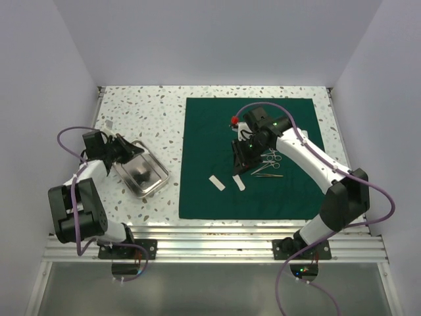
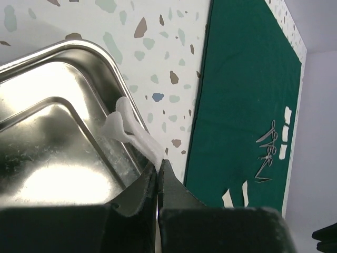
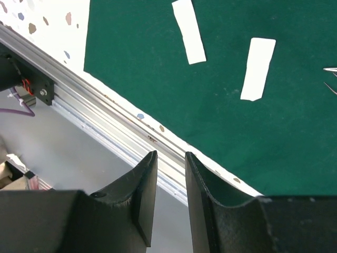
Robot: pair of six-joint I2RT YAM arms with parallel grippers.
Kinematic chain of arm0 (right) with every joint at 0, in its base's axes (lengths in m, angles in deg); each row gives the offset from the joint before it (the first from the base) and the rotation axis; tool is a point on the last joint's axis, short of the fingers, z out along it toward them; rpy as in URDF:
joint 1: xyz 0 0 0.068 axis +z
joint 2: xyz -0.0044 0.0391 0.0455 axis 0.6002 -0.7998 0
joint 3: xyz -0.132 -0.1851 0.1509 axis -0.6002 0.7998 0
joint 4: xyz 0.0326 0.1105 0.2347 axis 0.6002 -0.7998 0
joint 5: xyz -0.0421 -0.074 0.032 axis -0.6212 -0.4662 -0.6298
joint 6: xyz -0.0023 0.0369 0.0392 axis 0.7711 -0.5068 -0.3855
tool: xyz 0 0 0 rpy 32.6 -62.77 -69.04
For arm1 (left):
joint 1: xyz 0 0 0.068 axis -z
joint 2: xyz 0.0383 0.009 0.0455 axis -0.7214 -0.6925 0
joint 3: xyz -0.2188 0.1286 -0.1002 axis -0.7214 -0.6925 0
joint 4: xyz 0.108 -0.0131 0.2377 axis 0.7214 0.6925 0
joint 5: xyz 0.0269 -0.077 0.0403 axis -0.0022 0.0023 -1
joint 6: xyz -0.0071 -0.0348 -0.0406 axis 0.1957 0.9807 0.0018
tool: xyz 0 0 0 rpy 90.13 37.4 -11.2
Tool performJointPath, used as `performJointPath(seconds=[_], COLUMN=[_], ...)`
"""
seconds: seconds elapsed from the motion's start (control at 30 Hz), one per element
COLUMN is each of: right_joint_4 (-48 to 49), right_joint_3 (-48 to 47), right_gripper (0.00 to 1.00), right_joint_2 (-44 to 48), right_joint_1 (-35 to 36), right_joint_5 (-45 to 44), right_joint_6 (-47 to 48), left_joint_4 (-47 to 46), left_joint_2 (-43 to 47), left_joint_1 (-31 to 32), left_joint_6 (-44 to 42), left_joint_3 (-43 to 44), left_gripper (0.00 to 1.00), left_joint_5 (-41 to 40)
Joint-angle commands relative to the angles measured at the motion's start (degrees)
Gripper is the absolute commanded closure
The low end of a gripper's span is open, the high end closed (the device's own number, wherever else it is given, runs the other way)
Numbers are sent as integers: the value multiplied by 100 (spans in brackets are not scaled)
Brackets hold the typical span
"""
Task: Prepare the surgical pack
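The dark green drape (image 1: 210,131) (image 2: 242,95) (image 3: 221,116) lies spread flat on the speckled table. On it rest steel scissor-like instruments (image 1: 270,164) (image 2: 266,153) and two white gauze strips (image 1: 217,183) (image 1: 238,184) (image 3: 189,31) (image 3: 258,68). My right gripper (image 1: 240,161) (image 3: 171,154) hovers over the drape just left of the instruments, open, with nothing between its fingers. The metal tray (image 1: 154,161) (image 2: 100,68) sits left of the drape. My left gripper (image 1: 123,153) (image 2: 159,162) is at the tray's rim, shut on a thin whitish strip (image 2: 131,134) that hangs from its fingers over the tray.
An aluminium rail (image 1: 210,240) (image 3: 105,105) runs along the table's near edge, close under the right gripper's view. White walls close in the left, right and back sides. A small pale part of my left gripper shows behind the tray.
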Motion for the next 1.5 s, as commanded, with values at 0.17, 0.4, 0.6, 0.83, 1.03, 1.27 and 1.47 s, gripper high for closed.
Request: performJointPath(seconds=[0.17,0.4,0.6,0.83,1.03,1.27,1.47], right_joint_4=[79,132,115,115,106,89,106], right_joint_3=[90,47,90,-23,-94,-94,2], right_gripper=[69,71,71,71,71,71,71], right_joint_2=[188,118,118,39,39,65,100], right_joint_1=[4,13,13,13,4,13,13], right_joint_5=[318,353,318,283,257,230,248], right_joint_6=[57,75,101,119,127,145,145], left_joint_4=[-1391,-2594,-2359,-1516,-962,-935,-1119], left_joint_2=[-522,-1032,-928,-1015,-725,-961,-1243], left_joint_1=[-28,-28,-19,-10,-19,-19,-19], left_joint_6=[380,521,469,214,293,591,960], left_joint_3=[-278,-683,-849,-718,-867,-737,-429], left_gripper=[100,100,100,100,100,100,100], left_joint_5=[-217,-146,-365,-629,-989,-1131,-1025])
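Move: The metal tray that the gauze in the left hand is bound for lies right under that hand: its middle some 5 cm back, 1 cm to the right and 9 cm below, its far corner about 7 cm ahead and 1 cm left. The nearer white strip is roughly 31 cm to this hand's right and 11 cm back, the other strip some 8 cm farther right. From the right hand the tray's middle is about 7 cm ahead, 38 cm left and 15 cm below. The gauze, still pinched in the shut left fingers, is lowered about 8 cm into the far part of the tray. The hand edges forward first, sinks quickly, then goes down more slowly while easing back some 3 cm; late on the fingers tip about 10 degrees farther down and the hand turns slightly counter-clockwise. The fingers keep their hold. ##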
